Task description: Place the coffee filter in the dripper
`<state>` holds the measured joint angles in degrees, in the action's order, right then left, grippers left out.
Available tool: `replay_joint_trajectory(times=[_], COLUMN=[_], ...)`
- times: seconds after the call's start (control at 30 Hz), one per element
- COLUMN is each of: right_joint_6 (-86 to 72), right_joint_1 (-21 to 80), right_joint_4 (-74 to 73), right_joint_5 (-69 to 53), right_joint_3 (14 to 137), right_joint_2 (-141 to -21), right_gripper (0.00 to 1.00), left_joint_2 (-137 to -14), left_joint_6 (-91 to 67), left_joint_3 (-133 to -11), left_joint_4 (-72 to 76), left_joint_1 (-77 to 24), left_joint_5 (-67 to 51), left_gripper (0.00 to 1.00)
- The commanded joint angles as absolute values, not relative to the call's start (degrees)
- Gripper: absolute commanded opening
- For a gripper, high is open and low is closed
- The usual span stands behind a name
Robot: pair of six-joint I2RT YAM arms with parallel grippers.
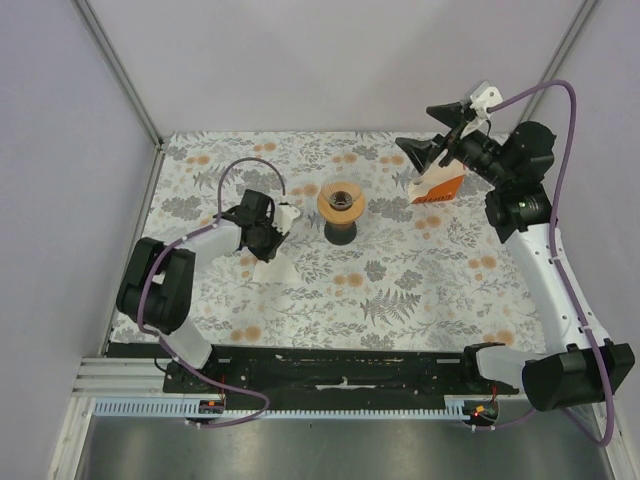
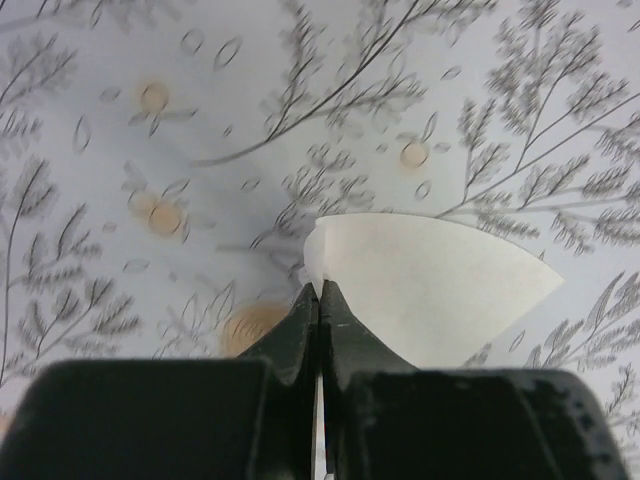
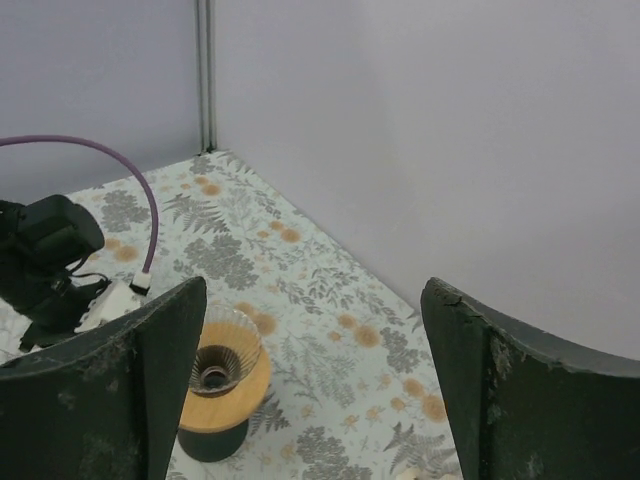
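Note:
The coffee filter (image 2: 440, 285), a white paper fan, lies on the flowered cloth with its pointed corner pinched between the jaws of my left gripper (image 2: 320, 292), which is shut on it. From above, the left gripper (image 1: 262, 245) sits left of the dripper (image 1: 341, 203), and the filter (image 1: 266, 270) pokes out just below it. The dripper is an orange-brown funnel with a ribbed glass cone, standing on a dark base; it is also in the right wrist view (image 3: 225, 370). My right gripper (image 1: 437, 138) hangs open and raised at the back right, with nothing between its fingers (image 3: 312, 290).
An orange-and-white box (image 1: 437, 187) stands under the right gripper at the back right. Grey walls close the table at the back and sides. The left arm's purple cable (image 1: 255, 165) loops above the cloth near the dripper.

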<state>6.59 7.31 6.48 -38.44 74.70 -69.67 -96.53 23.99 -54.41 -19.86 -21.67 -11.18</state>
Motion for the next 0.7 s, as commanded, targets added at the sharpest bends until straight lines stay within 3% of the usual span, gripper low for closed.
replay_joint_trajectory(times=[0.0, 0.53, 0.67], right_joint_6=[-3.76, -2.03, 3.21], right_joint_1=[7.73, 7.82, 7.56], right_joint_4=[8.17, 3.6, 10.42], right_joint_5=[-38.77, -16.27, -5.66], right_joint_3=[71.55, 54.67, 50.12], right_joint_2=[-68.2, -60.65, -59.07], right_gripper=[0.94, 0.98, 0.98], left_joint_2=[-89.05, -73.13, -71.81], left_joint_6=[26.1, 27.33, 27.33], left_joint_3=[-55.02, -62.04, -65.82], left_joint_4=[-27.59, -37.7, -41.48], left_joint_1=[-17.85, -11.25, -11.25], left_joint_5=[-15.02, -21.09, -22.67], left_gripper=[0.02, 0.02, 0.02])
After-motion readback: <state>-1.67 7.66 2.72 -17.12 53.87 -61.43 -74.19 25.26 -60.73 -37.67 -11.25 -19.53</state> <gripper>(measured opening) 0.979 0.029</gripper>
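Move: The coffee filter lies flat, already pinched at its edge by the left fingers, its middle some 3 cm back and 2 cm right of them. The dripper on its stand is about 18 cm right of that hand, 7 cm farther out and 13 cm higher. From the raised right hand the filter lies roughly 32 cm left, 7 cm back and 43 cm down, the orange box about 15 cm ahead, 9 cm right and 40 cm below. The filter, still pinched in the shut left fingers, is lifted up off the table by about 14 cm and carried a little left, away from the dripper's side, the hand tilting slightly. The open right hand meanwhile sinks 13 cm or so and then also drifts right towards the orange box, tipping its fingers down and turning clockwise, about 20 degrees each, touching nothing. ##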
